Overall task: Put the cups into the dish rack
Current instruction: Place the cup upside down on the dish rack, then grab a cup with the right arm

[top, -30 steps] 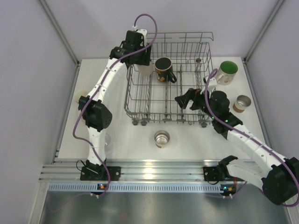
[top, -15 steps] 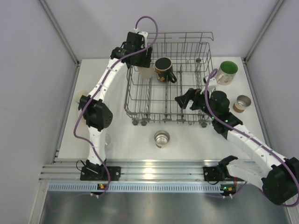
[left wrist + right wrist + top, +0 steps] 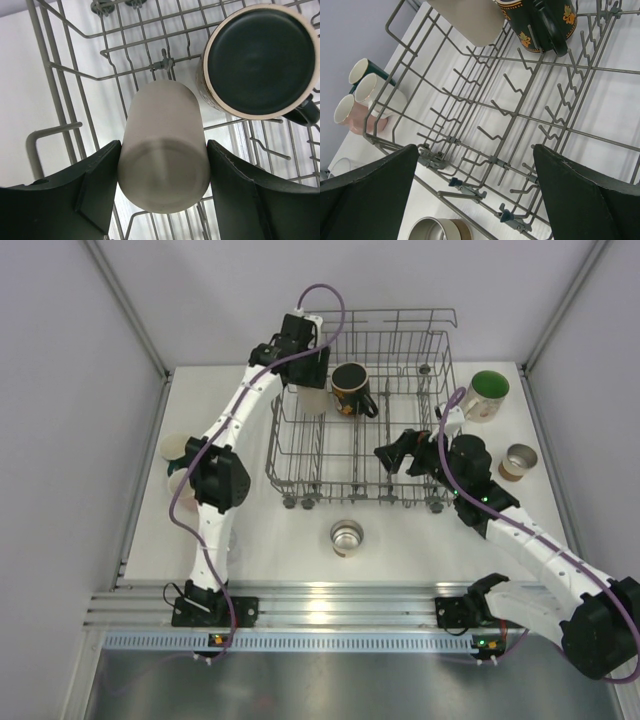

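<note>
The dish rack (image 3: 275, 455) stands at the back middle of the table. My left gripper (image 3: 308, 380) reaches down into its far left corner, shut on an upside-down cream cup (image 3: 312, 397). In the left wrist view both fingers of the left gripper (image 3: 163, 150) press the cream cup (image 3: 162, 160) over the rack wires (image 3: 55, 100). A black mug (image 3: 350, 388) lies in the rack beside it. My right gripper (image 3: 392, 455) hangs open over the rack's front right, with only rack wires (image 3: 451, 139) showing between the fingers of the right gripper (image 3: 475, 157).
A steel cup (image 3: 347, 536) stands in front of the rack. A green-inside cup (image 3: 487, 395) and a brown-banded cup (image 3: 518, 461) stand at the right. Pink (image 3: 350, 115), white (image 3: 375, 90) and dark green (image 3: 362, 70) cups cluster left of the rack.
The left arm has moved down slightly, lowering the cream cup a little further into the rack corner; its elbow now uncovers cups at the left. The right arm has not moved.
</note>
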You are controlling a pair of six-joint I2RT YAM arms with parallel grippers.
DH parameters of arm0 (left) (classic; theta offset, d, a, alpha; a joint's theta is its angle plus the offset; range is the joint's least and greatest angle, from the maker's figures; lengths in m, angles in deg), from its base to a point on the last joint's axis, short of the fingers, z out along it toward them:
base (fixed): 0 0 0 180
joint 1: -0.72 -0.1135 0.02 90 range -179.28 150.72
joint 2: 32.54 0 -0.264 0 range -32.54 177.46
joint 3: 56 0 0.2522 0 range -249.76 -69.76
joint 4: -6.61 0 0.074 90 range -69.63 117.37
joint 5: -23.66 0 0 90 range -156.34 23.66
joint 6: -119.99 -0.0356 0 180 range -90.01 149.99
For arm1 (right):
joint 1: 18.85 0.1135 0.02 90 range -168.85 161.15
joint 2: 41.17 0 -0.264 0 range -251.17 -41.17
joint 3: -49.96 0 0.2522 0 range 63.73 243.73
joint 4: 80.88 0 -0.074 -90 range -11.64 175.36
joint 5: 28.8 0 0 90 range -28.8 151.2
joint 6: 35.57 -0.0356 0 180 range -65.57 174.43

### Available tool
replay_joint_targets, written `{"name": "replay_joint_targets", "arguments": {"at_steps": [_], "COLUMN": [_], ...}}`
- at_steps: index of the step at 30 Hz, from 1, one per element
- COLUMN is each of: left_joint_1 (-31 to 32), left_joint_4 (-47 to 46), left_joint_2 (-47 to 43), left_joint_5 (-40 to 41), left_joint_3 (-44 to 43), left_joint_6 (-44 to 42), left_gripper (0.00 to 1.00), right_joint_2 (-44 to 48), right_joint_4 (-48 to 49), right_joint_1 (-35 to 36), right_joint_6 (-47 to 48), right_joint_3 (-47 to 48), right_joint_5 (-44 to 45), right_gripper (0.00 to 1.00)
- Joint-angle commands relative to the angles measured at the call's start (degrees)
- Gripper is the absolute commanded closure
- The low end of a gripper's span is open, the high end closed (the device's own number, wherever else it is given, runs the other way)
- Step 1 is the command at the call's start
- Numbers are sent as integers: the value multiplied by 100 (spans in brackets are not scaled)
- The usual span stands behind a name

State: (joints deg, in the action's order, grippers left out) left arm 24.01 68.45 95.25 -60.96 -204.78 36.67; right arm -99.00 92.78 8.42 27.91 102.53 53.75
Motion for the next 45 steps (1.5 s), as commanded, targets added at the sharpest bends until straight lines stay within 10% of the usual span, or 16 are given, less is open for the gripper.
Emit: {"name": "replay_joint_targets", "arguments": {"at_steps": [1, 8, 17, 33, 45], "left_joint_1": [-35, -35, -17, -17, 922], "left_joint_4": [-395, -632, -677, -685, -791], "left_joint_2": [97, 238, 80, -1184, -3716], "left_joint_5": [138, -90, -266, 339, 1017], "left_joint_3": [-253, -253, -218, 370, 3894], "left_joint_6": [-114, -149, -158, 114, 967], "left_gripper": [93, 45, 7, 5, 7], "right_joint_2": [69, 43, 43, -10, -563], "right_joint_4": [119, 146, 128, 49, -618], "right_joint_1": [112, 112, 103, 112, 103], "right_joint_6": [104, 104, 130, 191, -247], "right_joint_3": [303, 294, 303, 338, 970], "right_joint_5": [-12, -21, -47, 59, 1007], "right_gripper": [1, 0, 1, 0, 1]}}
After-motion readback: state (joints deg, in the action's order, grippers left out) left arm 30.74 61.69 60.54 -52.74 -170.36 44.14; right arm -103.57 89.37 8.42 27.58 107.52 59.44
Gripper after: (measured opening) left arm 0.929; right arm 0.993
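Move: The left hand already holds the cup upside down over the dish rack; its rack spot lies about 7 cm below the hand point, roughly 1 cm ahead and 1 cm to the right. The dark mug stands about 8 cm to the hand's right, 1 cm back and 6 cm lower; the rack's left wall is level with the hand, some 7 cm to its left and 4 cm lower. From the right hand, that spot lies about 13 cm ahead, 15 cm left and 8 cm below. The left hand lowers the cup about 3 cm, lets go, then lifts clear and draws back some 14 cm. ##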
